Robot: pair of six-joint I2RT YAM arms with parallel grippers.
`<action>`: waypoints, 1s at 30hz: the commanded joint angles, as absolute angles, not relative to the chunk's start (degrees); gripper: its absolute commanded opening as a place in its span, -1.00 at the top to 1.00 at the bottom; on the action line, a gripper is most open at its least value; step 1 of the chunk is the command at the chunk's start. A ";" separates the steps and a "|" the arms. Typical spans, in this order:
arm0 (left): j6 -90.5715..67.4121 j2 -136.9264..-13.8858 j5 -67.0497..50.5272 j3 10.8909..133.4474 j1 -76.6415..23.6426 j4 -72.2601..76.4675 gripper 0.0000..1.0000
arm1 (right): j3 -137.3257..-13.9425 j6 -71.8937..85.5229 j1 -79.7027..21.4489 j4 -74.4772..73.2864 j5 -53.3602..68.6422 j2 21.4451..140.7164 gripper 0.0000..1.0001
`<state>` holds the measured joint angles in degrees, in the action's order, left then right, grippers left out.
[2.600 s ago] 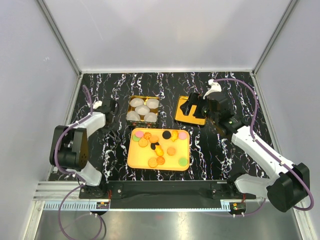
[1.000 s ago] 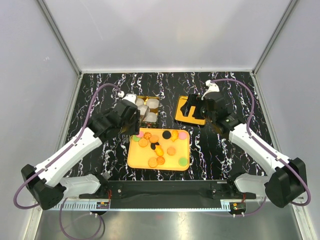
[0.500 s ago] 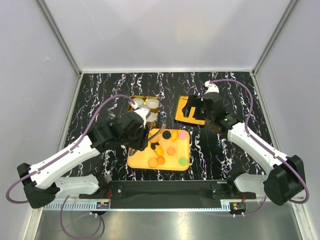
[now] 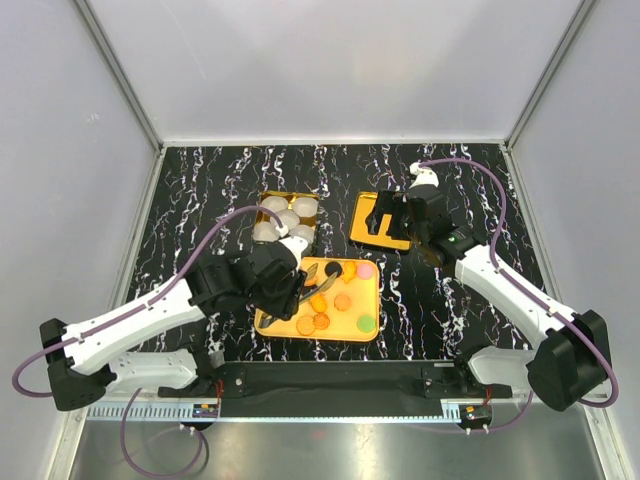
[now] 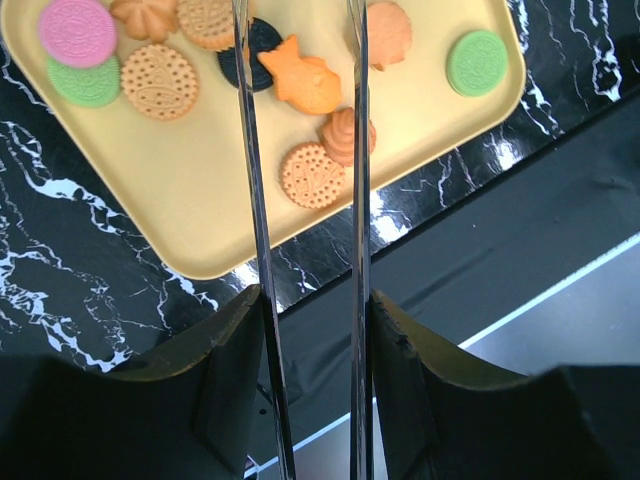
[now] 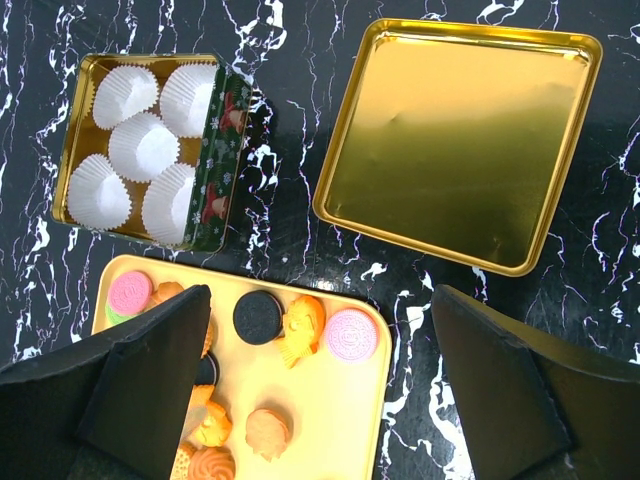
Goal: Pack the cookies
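Note:
The cookies (image 4: 342,301) lie loose on a yellow tray (image 4: 318,339): orange ones, a fish-shaped one (image 5: 305,85), pink (image 5: 77,30), green (image 5: 477,62) and black (image 6: 258,317). My left gripper (image 4: 288,290) hangs over the tray's near left part, shut on metal tongs (image 5: 250,180). The tongs' two blades run up past the fish cookie and out of the left wrist view, so their tips are hidden. My right gripper (image 4: 397,215) hovers open over the gold lid (image 4: 372,232), with nothing between its fingers.
A gold tin (image 6: 213,150) behind the tray holds several white paper cups (image 6: 140,145). The flat gold lid (image 6: 460,140) lies to its right. A black bar runs along the table's near edge (image 5: 480,250).
My left arm has swung from the table's left side, past the tin, to over the tray with the tongs. The right arm has barely moved.

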<state>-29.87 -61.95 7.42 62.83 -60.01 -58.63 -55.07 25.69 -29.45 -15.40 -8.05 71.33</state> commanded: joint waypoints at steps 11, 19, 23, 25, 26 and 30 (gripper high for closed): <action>-30.32 -66.09 4.31 62.14 -64.78 -51.86 0.05 | -57.22 24.87 -29.53 -15.03 -9.76 69.87 -1.00; -29.97 -68.29 2.20 61.70 -64.86 -49.39 0.05 | -57.22 24.79 -29.53 -15.03 -9.58 69.79 -0.99; -29.88 -69.17 2.46 61.44 -64.95 -49.31 0.05 | -57.22 24.79 -29.53 -15.03 -9.58 69.79 -0.99; -29.88 -69.61 2.90 61.35 -65.04 -49.39 0.05 | -57.22 24.79 -29.53 -15.03 -9.58 69.70 -0.99; -29.88 -69.70 2.90 61.26 -65.04 -49.39 0.05 | -57.13 24.70 -29.53 -15.03 -9.49 69.70 -0.99; -29.79 -70.49 2.37 60.73 -65.13 -48.69 0.05 | -57.13 24.70 -29.53 -14.94 -9.49 69.78 -0.99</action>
<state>-30.02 -70.28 3.57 61.23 -64.79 -51.53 -55.07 25.67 -29.45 -16.21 -8.08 71.29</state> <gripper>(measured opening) 0.478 0.994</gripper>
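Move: The left hand already holds the metal tongs. The leaf cookie they go for lies about 10 cm to this hand's right, 2 cm ahead and some 16 cm below. The fish cookie is 5 cm left of the leaf cookie, level with it; the swirl cookie 4 cm left and 4 cm nearer; the green cookie 5 cm right and 5 cm nearer. From the right hand the leaf cookie lies about 18 cm back, 6 cm left and 17 cm below. Bring the left gripper with its tongs about 4 cm to the right and 3 cm down, easing back a little at the start and ending almost straight down, so the parted tips come over the leaf cookie, one on either side. Turn the wrist slightly clockwise and keep the fingers' opening as it is, tongs still held open. ##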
